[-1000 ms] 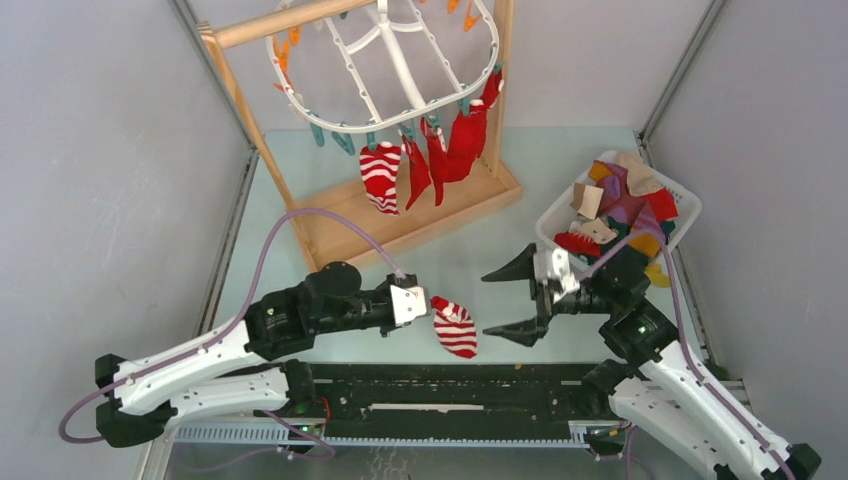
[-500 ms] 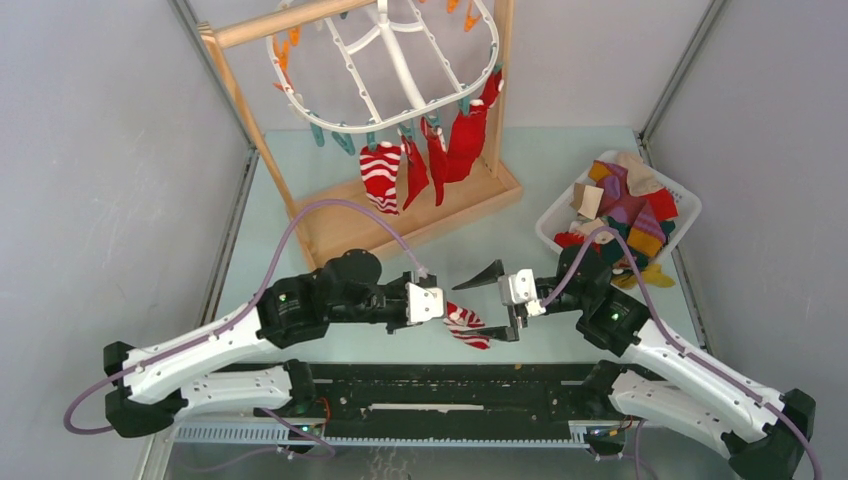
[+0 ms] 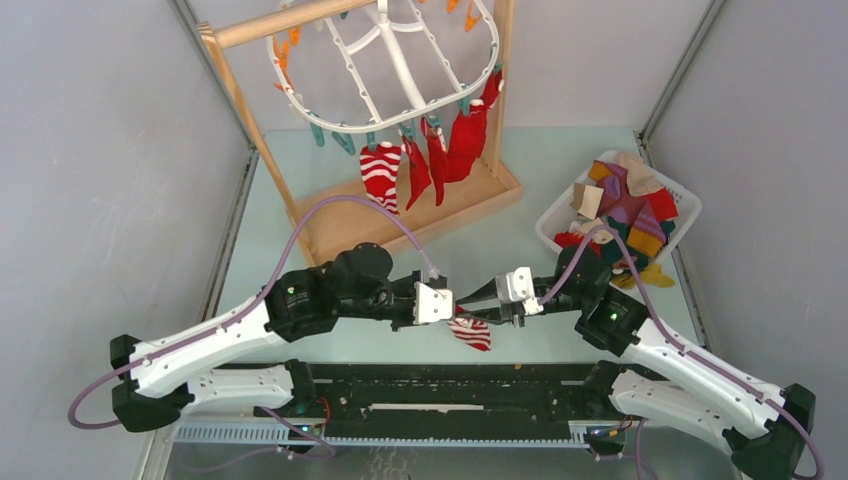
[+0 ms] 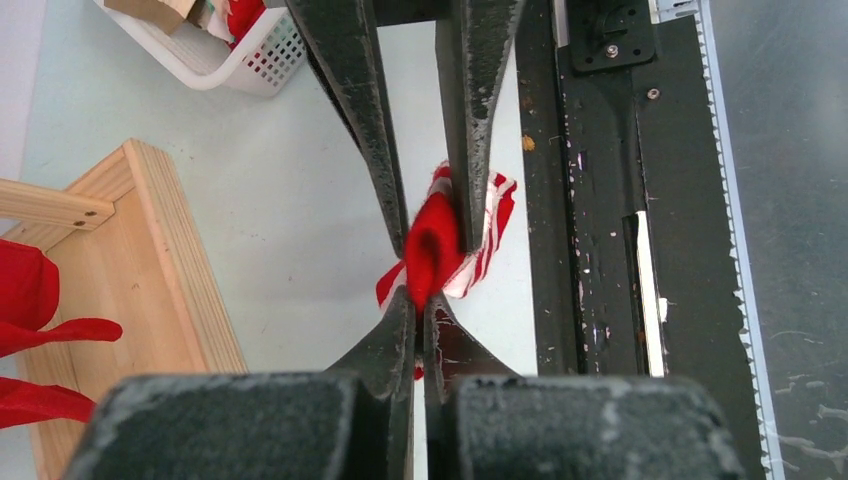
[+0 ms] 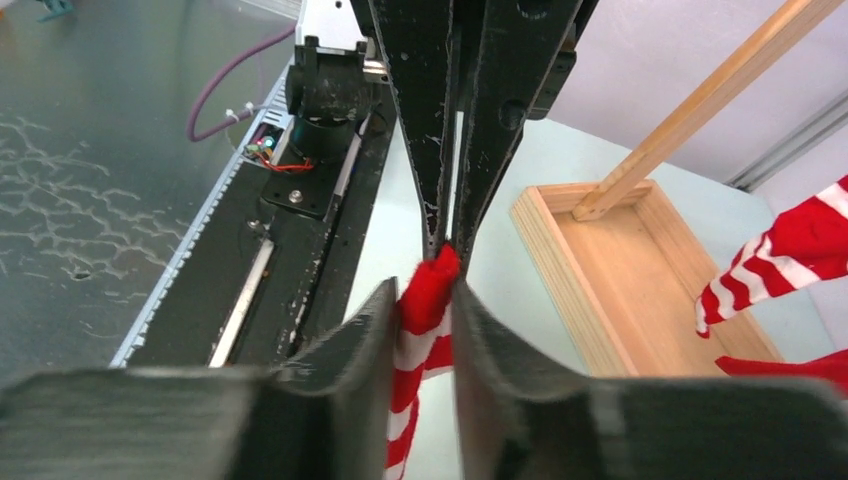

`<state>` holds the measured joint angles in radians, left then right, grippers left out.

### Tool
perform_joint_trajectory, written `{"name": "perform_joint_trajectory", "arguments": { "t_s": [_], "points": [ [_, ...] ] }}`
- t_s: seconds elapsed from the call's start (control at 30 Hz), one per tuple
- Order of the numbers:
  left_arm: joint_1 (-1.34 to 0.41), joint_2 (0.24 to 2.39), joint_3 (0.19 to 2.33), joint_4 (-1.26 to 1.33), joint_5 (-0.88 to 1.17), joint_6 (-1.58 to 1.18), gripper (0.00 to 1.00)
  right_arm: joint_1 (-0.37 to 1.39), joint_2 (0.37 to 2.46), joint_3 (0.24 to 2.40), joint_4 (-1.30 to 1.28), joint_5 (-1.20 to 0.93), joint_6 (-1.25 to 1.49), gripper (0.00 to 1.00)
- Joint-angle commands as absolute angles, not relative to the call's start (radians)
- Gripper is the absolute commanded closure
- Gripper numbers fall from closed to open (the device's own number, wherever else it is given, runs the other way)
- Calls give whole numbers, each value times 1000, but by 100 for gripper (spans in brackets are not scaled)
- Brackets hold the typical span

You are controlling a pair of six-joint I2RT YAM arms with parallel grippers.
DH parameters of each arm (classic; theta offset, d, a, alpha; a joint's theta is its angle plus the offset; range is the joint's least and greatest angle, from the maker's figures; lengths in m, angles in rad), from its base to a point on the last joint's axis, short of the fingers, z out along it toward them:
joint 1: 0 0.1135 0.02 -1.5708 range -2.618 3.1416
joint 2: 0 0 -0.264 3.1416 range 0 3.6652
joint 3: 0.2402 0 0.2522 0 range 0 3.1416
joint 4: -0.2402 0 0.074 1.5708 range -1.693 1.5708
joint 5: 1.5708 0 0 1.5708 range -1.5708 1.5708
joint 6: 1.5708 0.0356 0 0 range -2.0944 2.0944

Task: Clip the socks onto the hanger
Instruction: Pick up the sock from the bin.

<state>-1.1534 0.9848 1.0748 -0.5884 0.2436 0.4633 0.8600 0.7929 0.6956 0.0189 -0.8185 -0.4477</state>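
A red-and-white striped sock [image 3: 470,332] hangs between my two grippers above the table's near edge. My left gripper [image 3: 446,303] is shut on its red end [image 4: 428,250], the fingertips pinched tight together. From the opposite side my right gripper [image 3: 482,306] is closing on the same sock [image 5: 424,300], its fingers [image 5: 378,318] on both sides of the fabric. The white oval hanger [image 3: 398,62] hangs on the wooden stand at the back. Another striped sock [image 3: 380,176] and red socks [image 3: 462,140] are clipped to its front rim.
The wooden stand's tray base [image 3: 400,228] sits behind the grippers. At the right stands a white basket [image 3: 556,218] heaped with several mixed socks [image 3: 628,198]. The black rail [image 3: 440,385] of the arm bases runs just below the held sock.
My right gripper moved a little left to the striped sock and began closing its wide-open jaws on it. The left gripper shifted slightly right, holding the sock throughout.
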Motion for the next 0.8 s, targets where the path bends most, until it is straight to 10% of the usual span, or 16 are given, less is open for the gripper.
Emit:
{"name": "perform_joint_trajectory", "arguments": {
  "t_s": [0.0,0.13,0.43,0.77],
  "points": [
    [-1150,983,1147,-578,277,478,100,871,795,732,31,-806,-440,77],
    [-1150,973,1137,-556,265,444,97,872,788,731,25,-811,-439,99],
    [-1101,663,797,-187,236,191,32,812,706,708,40,-812,-401,100],
    [-1075,490,601,-35,139,18,30,808,672,677,124,-748,-322,100]
  ]
}}
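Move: The striped sock hangs from the left fingertips, its middle about 2 cm back, 2 cm to their right and 4 cm below. The nearly shut right fingers straddle its red upper end, the middle roughly 2 cm back and 4 cm below them. From the right hand the bin lies some 20 cm ahead, 33 cm right and 22 cm lower; the hanging striped sock is about 19 cm ahead, 12 cm left, roughly level. Right fingers shut on the sock; left hand opens, backs 5 cm left and up; right lifts 3 cm. ##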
